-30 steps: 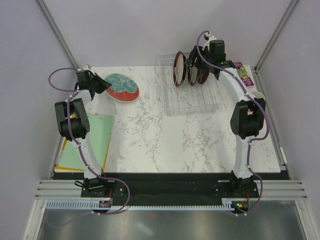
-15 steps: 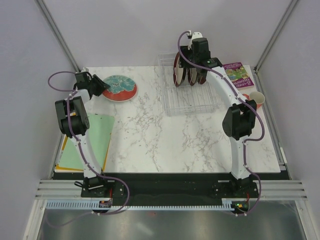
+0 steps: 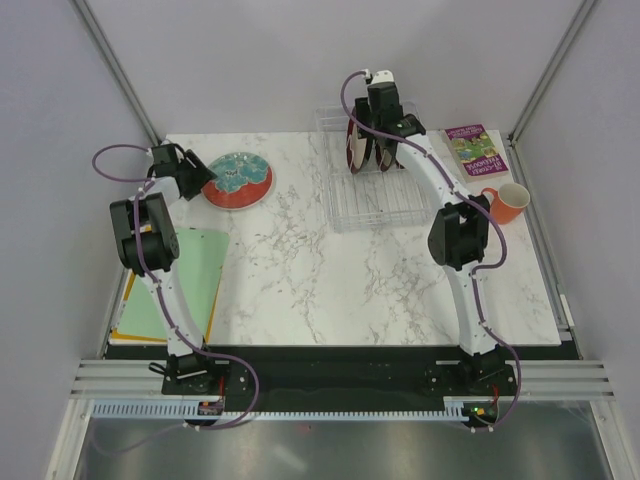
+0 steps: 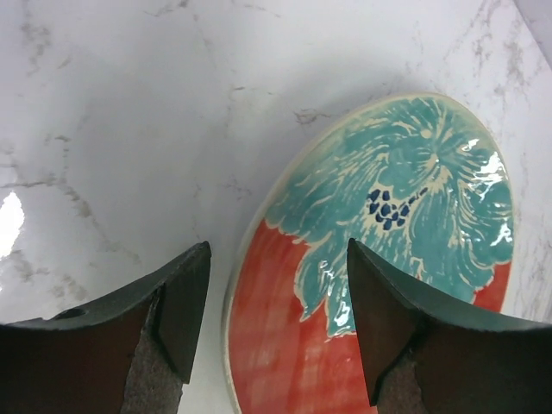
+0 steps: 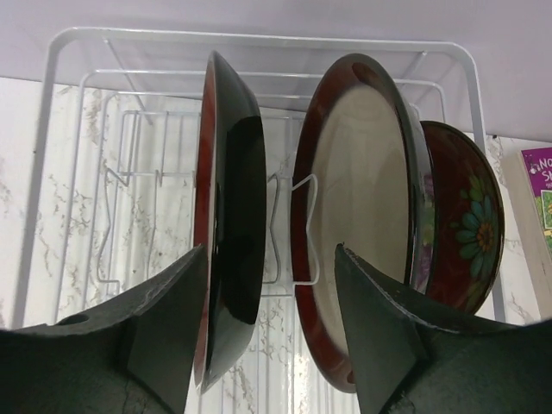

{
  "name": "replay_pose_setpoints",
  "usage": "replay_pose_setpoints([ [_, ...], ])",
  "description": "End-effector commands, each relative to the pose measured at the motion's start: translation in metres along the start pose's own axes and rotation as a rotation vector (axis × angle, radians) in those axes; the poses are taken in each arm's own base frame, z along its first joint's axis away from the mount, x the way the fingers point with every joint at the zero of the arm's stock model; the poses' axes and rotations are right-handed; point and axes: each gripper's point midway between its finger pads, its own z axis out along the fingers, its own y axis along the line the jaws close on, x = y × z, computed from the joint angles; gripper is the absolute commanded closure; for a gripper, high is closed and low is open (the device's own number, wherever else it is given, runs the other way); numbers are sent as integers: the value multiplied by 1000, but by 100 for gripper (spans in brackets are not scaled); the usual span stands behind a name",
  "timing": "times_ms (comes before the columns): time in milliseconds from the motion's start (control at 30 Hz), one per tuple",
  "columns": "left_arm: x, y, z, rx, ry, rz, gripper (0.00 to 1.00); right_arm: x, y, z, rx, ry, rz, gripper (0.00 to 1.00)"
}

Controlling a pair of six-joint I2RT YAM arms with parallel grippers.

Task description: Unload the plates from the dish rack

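A teal-and-red plate [image 3: 238,178] lies flat on the marble table at the back left. My left gripper [image 3: 198,174] stands open at its left edge. In the left wrist view the rim of this plate [image 4: 388,241] runs between the spread fingers [image 4: 185,302] of the gripper [image 4: 280,319], touched by neither. Three plates stand upright in the clear dish rack [image 3: 390,205]. My right gripper [image 3: 375,125] hangs open over them. Between its jaws [image 5: 272,336] is the dark-backed left plate [image 5: 233,216]. The cream plate [image 5: 362,190] is beside the right finger, and a red flowered plate [image 5: 466,233] stands behind it.
A purple book [image 3: 476,150] lies at the back right, with an orange mug [image 3: 507,203] in front of it. A green sheet [image 3: 190,280] over a yellow one covers the table's left edge. Walls stand close behind and beside the table.
The left gripper has opened and let go of the teal-and-red plate, which now lies flat. The right arm has swung left over the rack, uncovering the book and mug.
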Motion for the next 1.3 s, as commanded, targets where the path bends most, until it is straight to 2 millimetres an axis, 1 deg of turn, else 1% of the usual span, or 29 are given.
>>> replay_pose_setpoints([
  [0, -23, 16, -24, -132, -81, 39, 29, -15, -1, 5, 49, -52, -20, 34],
  [33, -30, 13, -32, -131, -107, 40, 29, -15, -1, 7, 57, -56, -23, 36],
  [100, -31, 16, -39, -151, -129, 40, 29, -11, 1, 13, 68, -58, -31, 44],
  [133, -37, 10, -46, -142, -147, 43, 29, -12, 3, 13, 77, -67, -34, 49],
  [167, -37, 8, -50, -135, -148, 40, 29, -11, 3, 13, 95, -68, -43, 58],
  [200, -39, 5, -54, -126, -154, 37, 29, -10, 4, 14, 95, -69, -49, 60],
  [233, -40, 2, -57, -119, -159, 34, 29, -12, 5, 12, 100, -78, -54, 62],
  [267, -43, -4, -67, -106, -171, 21, 29, -13, 7, 10, 123, -86, -64, 78],
  [300, -45, -8, -72, -90, -178, 14, 29, -12, 10, 9, 141, -88, -70, 83],
  [333, -47, -13, -77, -72, -187, 11, 29, -15, 10, 8, 155, -100, -109, 86],
  [367, -48, -21, -86, -47, -193, 2, 29, -17, 18, 4, 152, -110, -121, 89],
  [400, -48, -26, -90, -33, -197, -1, 29, -18, 16, 1, 190, -117, -130, 90],
  [433, -48, -29, -94, -23, -200, -4, 29, -24, 17, -2, 219, -138, -160, 93],
  [467, -48, -34, -101, -8, -203, -7, 29, -25, 26, -8, 246, -150, -189, 97],
  [500, -46, -38, -104, 2, -200, -8, 29, -27, 21, -15, 324, -158, -205, 99],
  [533, -44, -41, -106, 13, -197, -9, 29, -32, 23, -18, 350, -177, -241, 100],
  [567, -39, -42, -108, 17, -188, -5, 29, -29, 32, -21, 368, -184, -260, 100],
  [600, -39, -47, -114, 27, -194, -1, 29, -31, 30, -27, 429, -193, -268, 100],
  [633, -37, -48, -117, 29, -192, -2, 29, -34, 33, -30, 452, -211, -275, 100],
  [667, -30, -48, -118, 37, -176, -3, 29, -33, 38, -32, 473, -213, -296, 100],
  [733, -30, -55, -127, 58, -183, 7, 29, -35, 33, -38, 538, -223, -282, 100],
  [767, -27, -55, -129, 64, -176, 17, 29, -36, 30, -41, 556, -226, -281, 100],
  [833, -29, -61, -139, 78, -189, 26, 29, -42, 27, -46, 575, -243, -258, 100],
  [933, -28, -69, -145, 108, -185, 29, 28, -53, 24, -55, 572, -269, -231, 100],
  [967, -26, -71, -147, 118, -179, 34, 28, -60, 22, -60, 567, -280, -220, 100],
  [1133, -20, -78, -150, 150, -157, 40, 28, -71, 18, -72, 566, -297, -199, 100],
  [1167, -16, -78, -150, 153, -147, 39, 26, -76, 16, -78, 562, -303, -192, 100],
  [1267, -12, -83, -152, 165, -141, 45, 26, -86, 12, -88, 556, -321, -171, 100],
])
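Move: The leftmost plate in the rack stands upright between the open right fingers, its middle about 5 cm ahead of that hand, 1 cm left and some 8 cm below. The middle plate stands roughly 7 cm to the right of it, the rightmost plate about 13 cm, neither farther out. From the left hand, the leftmost plate is some 49 cm right, 10 cm ahead and 9 cm higher; the unloaded plate's middle lies about 10 cm right, 2 cm ahead, 2 cm below. Ease the right gripper down 2 cm and slightly forward, close it on the near upper rim of the leftmost plate, then draw it about 5 cm left and a little back, rolling the hand's left side down nearly 30 degrees; hold there. Meanwhile slip the open left gripper briefly left and back, then raise it some 12 cm off the unloaded plate, still backing and veering right. ##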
